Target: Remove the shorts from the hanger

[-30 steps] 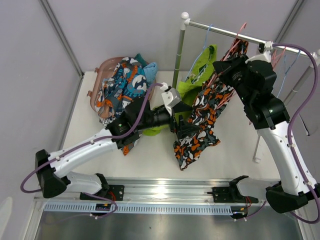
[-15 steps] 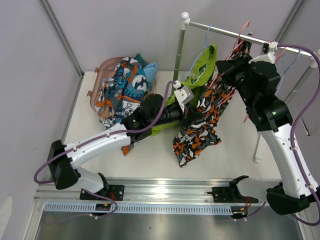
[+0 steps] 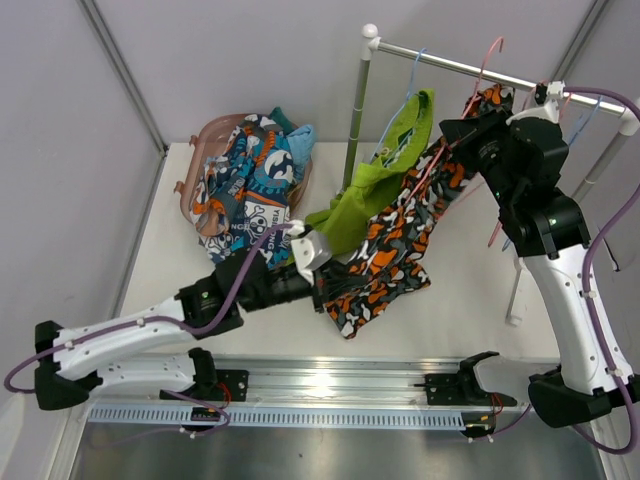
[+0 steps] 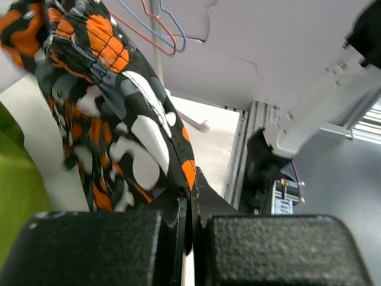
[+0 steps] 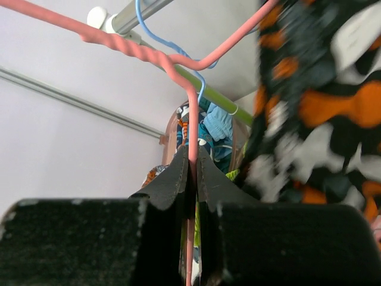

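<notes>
The black-orange-white print shorts [image 3: 392, 240] hang stretched from a pink hanger [image 3: 484, 75] on the rail down toward the table front. My left gripper [image 3: 322, 285] is shut on their lower hem; in the left wrist view the shorts [image 4: 125, 113] run up from the closed jaws of the left gripper [image 4: 191, 208]. My right gripper [image 3: 462, 135] is shut on the pink hanger, whose wire [image 5: 191, 119] passes between the fingers of the right gripper [image 5: 192, 173]. Lime green shorts [image 3: 385, 165] hang on a blue hanger [image 3: 412, 75] beside them.
A pink basket [image 3: 215, 135] at the back left holds the cartoon print shorts [image 3: 250, 175], plus light blue and teal ones. The rail [image 3: 450, 62] stands on a grey post [image 3: 358, 110]. More hangers hang at the rail's right end [image 3: 575, 120].
My left gripper has pulled back toward the front left with the shorts' hem, stretching the shorts out. The right gripper has risen a little with the hanger.
</notes>
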Action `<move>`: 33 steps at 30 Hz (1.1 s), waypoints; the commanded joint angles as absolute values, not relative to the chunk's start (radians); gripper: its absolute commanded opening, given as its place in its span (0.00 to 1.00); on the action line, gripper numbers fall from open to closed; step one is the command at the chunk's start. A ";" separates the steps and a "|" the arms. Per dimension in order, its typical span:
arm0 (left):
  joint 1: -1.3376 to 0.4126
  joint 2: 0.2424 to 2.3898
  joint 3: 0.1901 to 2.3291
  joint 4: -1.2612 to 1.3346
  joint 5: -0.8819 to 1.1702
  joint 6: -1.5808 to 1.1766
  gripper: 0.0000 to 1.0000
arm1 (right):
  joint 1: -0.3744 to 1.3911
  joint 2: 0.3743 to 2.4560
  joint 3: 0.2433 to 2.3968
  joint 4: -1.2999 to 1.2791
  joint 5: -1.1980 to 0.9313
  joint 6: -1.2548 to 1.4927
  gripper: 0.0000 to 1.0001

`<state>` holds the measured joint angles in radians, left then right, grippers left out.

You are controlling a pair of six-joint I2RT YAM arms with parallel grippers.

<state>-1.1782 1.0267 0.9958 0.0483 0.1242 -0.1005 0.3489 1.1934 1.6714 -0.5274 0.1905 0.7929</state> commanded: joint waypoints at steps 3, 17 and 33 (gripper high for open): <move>-1.220 0.899 0.818 0.009 0.048 -0.123 0.00 | 0.276 1.212 1.726 -0.454 0.187 0.788 0.00; -1.220 1.150 0.918 0.111 0.022 -0.133 0.00 | 0.270 1.213 1.701 -0.454 0.078 0.879 0.00; -1.091 1.583 1.540 -0.129 -0.252 -0.140 0.00 | 0.405 1.058 1.604 -0.492 0.050 0.982 0.00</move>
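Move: The left hand already pinches the patterned shorts; the pink hanger's low end, where it goes, lies some 12 cm ahead, 8 cm right and 3 cm above it. The green shorts hang about 16 cm ahead of that hand, 5 cm right and 5 cm lower; the basket stands roughly 22 cm ahead, 18 cm left and 30 cm below. For the right hand, shut on the hanger's neck, that low end is about 10 cm back, 6 cm left and 10 cm down. Left hand, shut on the shorts, sinks some 10 cm, then sweeps forward-right towards the hanger the right keeps. ##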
